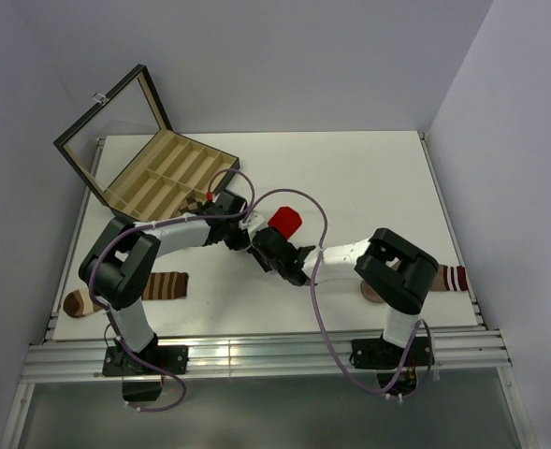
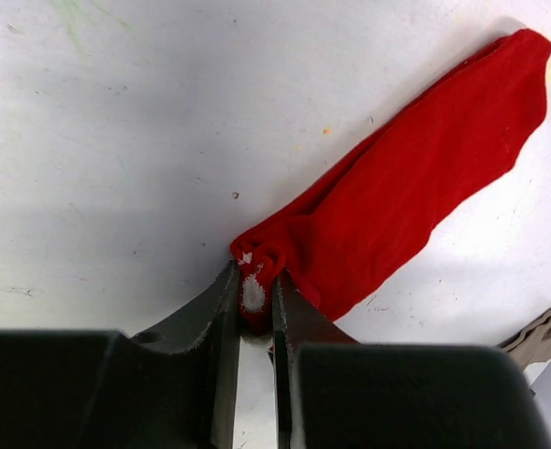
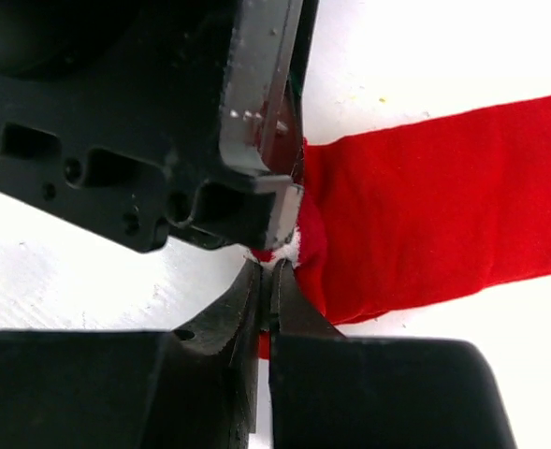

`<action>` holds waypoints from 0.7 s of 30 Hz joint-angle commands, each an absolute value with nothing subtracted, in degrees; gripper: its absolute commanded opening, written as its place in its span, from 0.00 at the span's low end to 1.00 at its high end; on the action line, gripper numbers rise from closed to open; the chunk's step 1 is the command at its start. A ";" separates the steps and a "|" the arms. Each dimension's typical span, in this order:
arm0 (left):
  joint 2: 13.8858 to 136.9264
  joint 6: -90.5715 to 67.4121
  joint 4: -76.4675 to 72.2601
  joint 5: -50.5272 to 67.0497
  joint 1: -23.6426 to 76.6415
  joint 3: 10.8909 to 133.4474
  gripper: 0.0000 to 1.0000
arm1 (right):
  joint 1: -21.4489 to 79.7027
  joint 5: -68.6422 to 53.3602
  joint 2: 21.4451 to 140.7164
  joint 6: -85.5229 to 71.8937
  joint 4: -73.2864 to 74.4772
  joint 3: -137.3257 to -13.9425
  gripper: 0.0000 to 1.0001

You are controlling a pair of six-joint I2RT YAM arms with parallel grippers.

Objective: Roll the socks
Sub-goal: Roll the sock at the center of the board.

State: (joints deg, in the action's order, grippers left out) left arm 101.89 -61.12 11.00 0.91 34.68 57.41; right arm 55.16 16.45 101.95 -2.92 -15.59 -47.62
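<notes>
The bright red sock (image 1: 285, 222) (image 2: 415, 178) (image 3: 434, 206) lies stretched on the white table at mid-table. My left gripper (image 1: 253, 234) (image 2: 254, 281) is shut on the sock's bunched end, where white cuff fabric shows between the fingers. My right gripper (image 1: 268, 245) (image 3: 269, 271) is shut, its tips against that same bunched end, right below the left gripper's fingers (image 3: 275, 210). I cannot tell whether any fabric is pinched in it. A scrap of tan cloth (image 2: 542, 337) shows at the lower right of the left wrist view; which sock it is I cannot tell.
An open compartment box (image 1: 163, 173) with its lid (image 1: 107, 117) raised stands at the back left. A brown-and-cream striped sock (image 1: 167, 285) and a tan one (image 1: 79, 301) lie at the front left. Another striped sock end (image 1: 448, 278) lies by the right arm's base.
</notes>
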 commanded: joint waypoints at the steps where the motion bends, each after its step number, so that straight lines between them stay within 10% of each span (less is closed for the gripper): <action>1: 100.99 -59.77 11.87 2.55 34.10 56.34 0.05 | 53.35 8.73 104.07 -4.39 -7.04 -47.98 0.00; 11: 95.19 -63.63 7.21 -2.00 33.84 50.90 0.52 | 38.77 -33.55 106.43 -12.91 5.54 -58.27 0.00; 21: 89.12 -66.80 2.38 -2.30 33.84 45.27 0.67 | 29.71 -54.23 113.64 -29.52 -9.66 -53.79 0.00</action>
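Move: Both my hands already pinch the sock's rolled end just above the board. Its middle is about 1 cm back and 2 cm right of my left hand, and some 2 cm ahead and 1 cm left of my right. The flat red part runs out about 6 cm forward and 7 cm right of my left hand. From that hand the open box is about 16 cm ahead and 19 cm left, and the checkered roll in the box about 11 cm ahead and 14 cm left. With my right fingers still shut on the sock's rolled end, I twist that wrist some 60 degrees, swinging the fingers from forward-left round to left while they still slant down, and draw back about 2 cm late in the turn. My left fingers open and let go; that hand then backs off the roll about 3 cm to the left, some 2 cm back and slightly up. ##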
